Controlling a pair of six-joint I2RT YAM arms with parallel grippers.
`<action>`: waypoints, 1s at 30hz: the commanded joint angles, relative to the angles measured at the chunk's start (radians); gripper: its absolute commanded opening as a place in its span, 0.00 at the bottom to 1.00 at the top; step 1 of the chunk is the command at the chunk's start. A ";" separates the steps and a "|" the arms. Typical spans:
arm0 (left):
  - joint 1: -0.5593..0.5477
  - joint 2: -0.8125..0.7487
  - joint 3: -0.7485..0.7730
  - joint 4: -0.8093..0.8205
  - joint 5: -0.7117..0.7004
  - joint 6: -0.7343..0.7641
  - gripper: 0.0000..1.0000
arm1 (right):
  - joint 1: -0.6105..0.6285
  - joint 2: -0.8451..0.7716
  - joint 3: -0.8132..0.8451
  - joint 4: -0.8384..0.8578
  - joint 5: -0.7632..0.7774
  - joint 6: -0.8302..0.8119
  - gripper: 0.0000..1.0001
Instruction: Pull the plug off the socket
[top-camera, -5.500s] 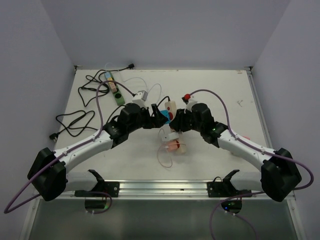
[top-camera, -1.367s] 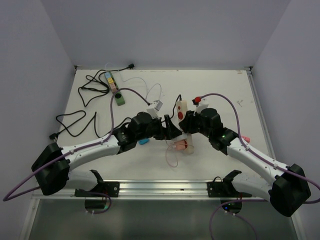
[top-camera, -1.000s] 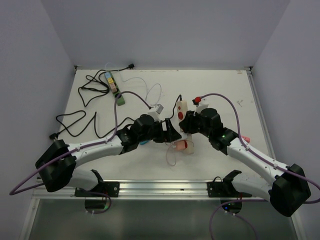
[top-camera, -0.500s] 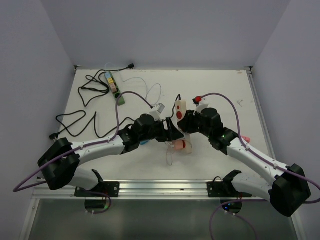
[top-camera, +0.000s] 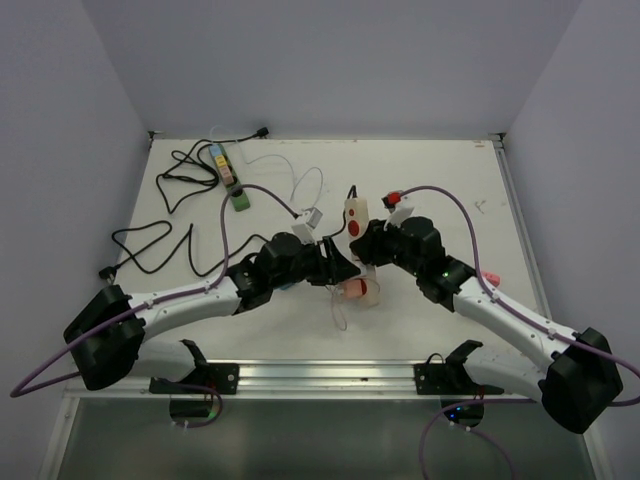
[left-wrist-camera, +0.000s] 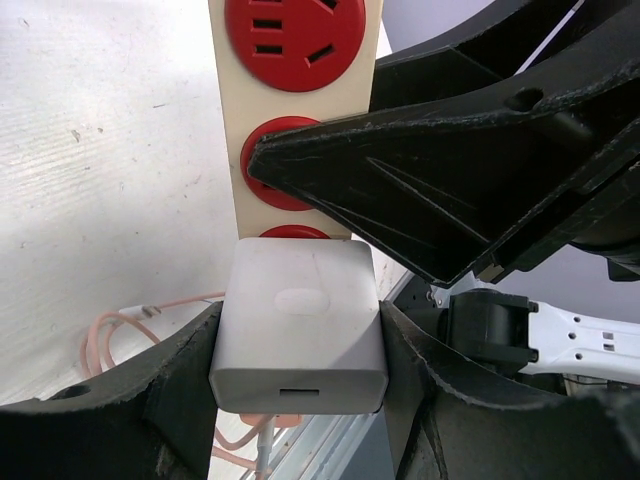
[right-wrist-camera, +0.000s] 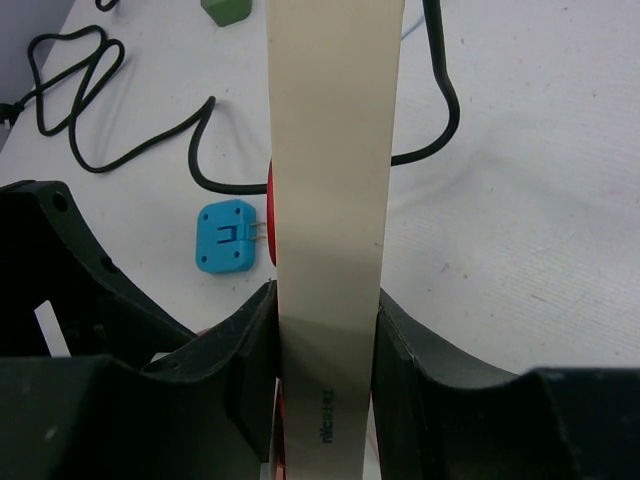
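A cream socket strip (left-wrist-camera: 232, 120) with red outlets (left-wrist-camera: 298, 40) hangs above the table, and a white square plug (left-wrist-camera: 298, 320) sits in one of its outlets. My left gripper (left-wrist-camera: 300, 345) is shut on the plug, one finger pressed against each side. A pink cable (left-wrist-camera: 120, 330) trails below the plug. In the right wrist view my right gripper (right-wrist-camera: 325, 350) is shut on the front and back of the strip (right-wrist-camera: 330, 200). From above, both grippers meet at the strip (top-camera: 353, 217) in mid-table: left gripper (top-camera: 343, 270), right gripper (top-camera: 370, 245).
A blue plug (right-wrist-camera: 228, 237) lies loose on the table under the strip. Black cables (top-camera: 150, 240) loop across the left side. A second multicoloured strip (top-camera: 228, 175) and a thin white cable (top-camera: 300, 180) lie at the back left. The pink cable (top-camera: 345, 300) coils near the grippers.
My left gripper has narrowed its jaws onto the white plug. The strip in my right gripper has shifted slightly left and back.
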 joint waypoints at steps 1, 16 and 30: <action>-0.001 -0.103 -0.023 -0.030 -0.047 0.033 0.00 | -0.018 -0.036 0.016 0.075 0.154 -0.089 0.00; 0.001 -0.289 0.077 -0.392 -0.216 0.161 0.00 | -0.038 0.015 0.026 -0.008 0.396 -0.184 0.00; 0.073 -0.350 0.094 -0.567 -0.270 0.202 0.00 | -0.038 -0.005 0.052 -0.031 0.294 -0.176 0.00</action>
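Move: The white plug already sits in my left fingers, plugged into the power strip, whose middle is about 6 cm ahead and 3 cm right of that hand. The pink plug is some 5 cm behind and 3 cm below the same hand; the blue plug lies on the table roughly 16 cm left, 6 cm ahead and 14 cm down. My right fingers already hold the strip around its middle, with the white plug 6 cm behind them and 3 cm left. Keeping both grips, I pull the white plug left and up with my left hand, dragging the strip and my right hand a few centimetres along. Once the load lets go, my left hand runs on left, about 9 cm in all, tilting some 20 degrees, while my right hand swings back about 9 cm right, down and slightly forward, turning clockwise and dropping its left side. ##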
